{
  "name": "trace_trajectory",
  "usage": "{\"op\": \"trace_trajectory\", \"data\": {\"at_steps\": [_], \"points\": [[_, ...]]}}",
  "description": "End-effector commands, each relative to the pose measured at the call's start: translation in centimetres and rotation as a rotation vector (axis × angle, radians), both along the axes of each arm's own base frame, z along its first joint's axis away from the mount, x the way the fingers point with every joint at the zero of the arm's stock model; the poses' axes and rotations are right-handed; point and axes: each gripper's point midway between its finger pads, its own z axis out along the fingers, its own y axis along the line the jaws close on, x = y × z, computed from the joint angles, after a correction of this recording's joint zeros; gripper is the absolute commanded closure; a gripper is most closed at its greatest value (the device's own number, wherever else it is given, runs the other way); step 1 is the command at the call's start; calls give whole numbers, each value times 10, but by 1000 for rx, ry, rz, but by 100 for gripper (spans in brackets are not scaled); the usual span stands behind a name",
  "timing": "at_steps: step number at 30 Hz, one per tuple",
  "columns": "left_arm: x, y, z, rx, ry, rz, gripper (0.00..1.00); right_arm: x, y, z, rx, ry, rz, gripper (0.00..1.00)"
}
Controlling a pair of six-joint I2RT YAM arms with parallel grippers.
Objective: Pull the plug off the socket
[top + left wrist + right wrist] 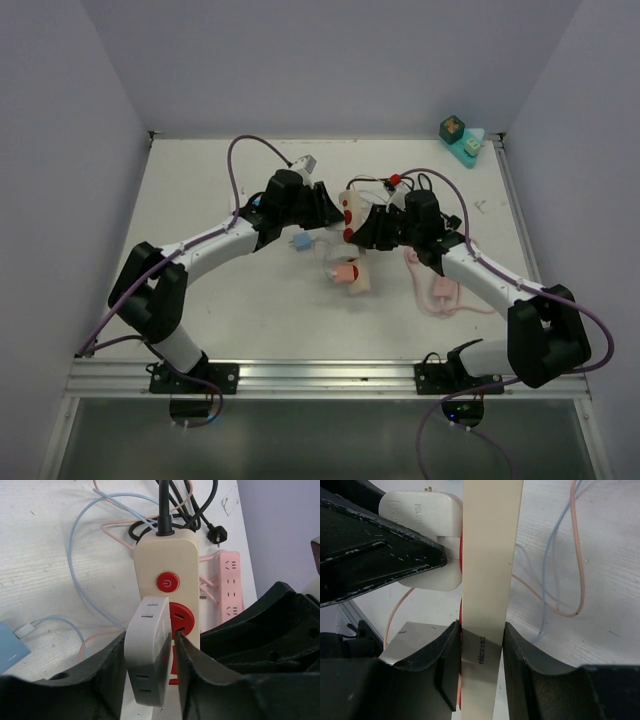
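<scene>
A cream power strip (pixel 167 560) with red sockets and a red switch is held up between both arms. A white plug block (pixel 147 650) sits in its middle socket (pixel 182 620). My left gripper (pixel 150 636) is closing on the plug, one finger to each side. My right gripper (pixel 481 630) is shut on the socket face and back of the strip (pixel 487 555) below the plug (pixel 422 515). In the top view the left gripper (pixel 325 210) and the right gripper (pixel 375 228) meet at the strip (pixel 352 215) mid-table.
A pink power strip (pixel 438 290) with its cord lies right of centre. A black cable and plug (pixel 217 532) trail from the cream strip, with thin blue and pink wires (pixel 75 540) beside them. A blue adapter (pixel 298 243) and a teal object (pixel 460 138) sit nearby.
</scene>
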Motion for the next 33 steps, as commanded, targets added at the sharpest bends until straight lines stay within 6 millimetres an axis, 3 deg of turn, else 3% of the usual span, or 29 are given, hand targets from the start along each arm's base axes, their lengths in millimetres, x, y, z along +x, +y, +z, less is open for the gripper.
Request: {"op": "trace_trajectory", "data": {"at_steps": [1, 6, 11, 15, 19, 27, 33], "points": [[7, -8, 16, -56, -42, -13, 58, 4, 16, 54, 118, -156, 60, 100], [8, -5, 18, -54, -67, -9, 100, 5, 9, 45, 82, -148, 28, 100], [8, 8, 28, -85, -100, 2, 100, 12, -17, 19, -59, -121, -87, 100], [12, 25, 40, -101, -124, 26, 100, 13, -52, -16, -210, -38, -230, 100], [10, 34, 52, -108, -156, 33, 100, 15, -76, -35, -252, 30, -325, 100], [3, 73, 76, -138, -229, 149, 100, 22, -97, -46, -246, 106, -419, 100], [0, 96, 89, -147, -292, 214, 100, 27, -90, -40, -193, 111, -423, 100]]}}
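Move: The white plug sits in the beige power strip, already between the left hand's open pads, its middle only 1 cm ahead, 1 cm right and 1 cm lower. The strip's middle is about 4 cm back, 5 right and 3 down; the second white plug 6 back, 3 right, 5 down; the blue charger 1 back, 8 left, 13 down. From the right hand, holding the strip, the white plug lies about 4 cm ahead, 5 left, 1 up. The left fingers close on the white plug's sides and keep their grip while that hand strains back and left some 3-4 cm, away from the strip that the right hand still pinches. Then the hands part quickly: the left goes left and up, ending about 9 cm left and 7 up of its start, fingers tipping up; the right swings about 9 cm right and 5 down, turning some 20 degrees clockwise. ##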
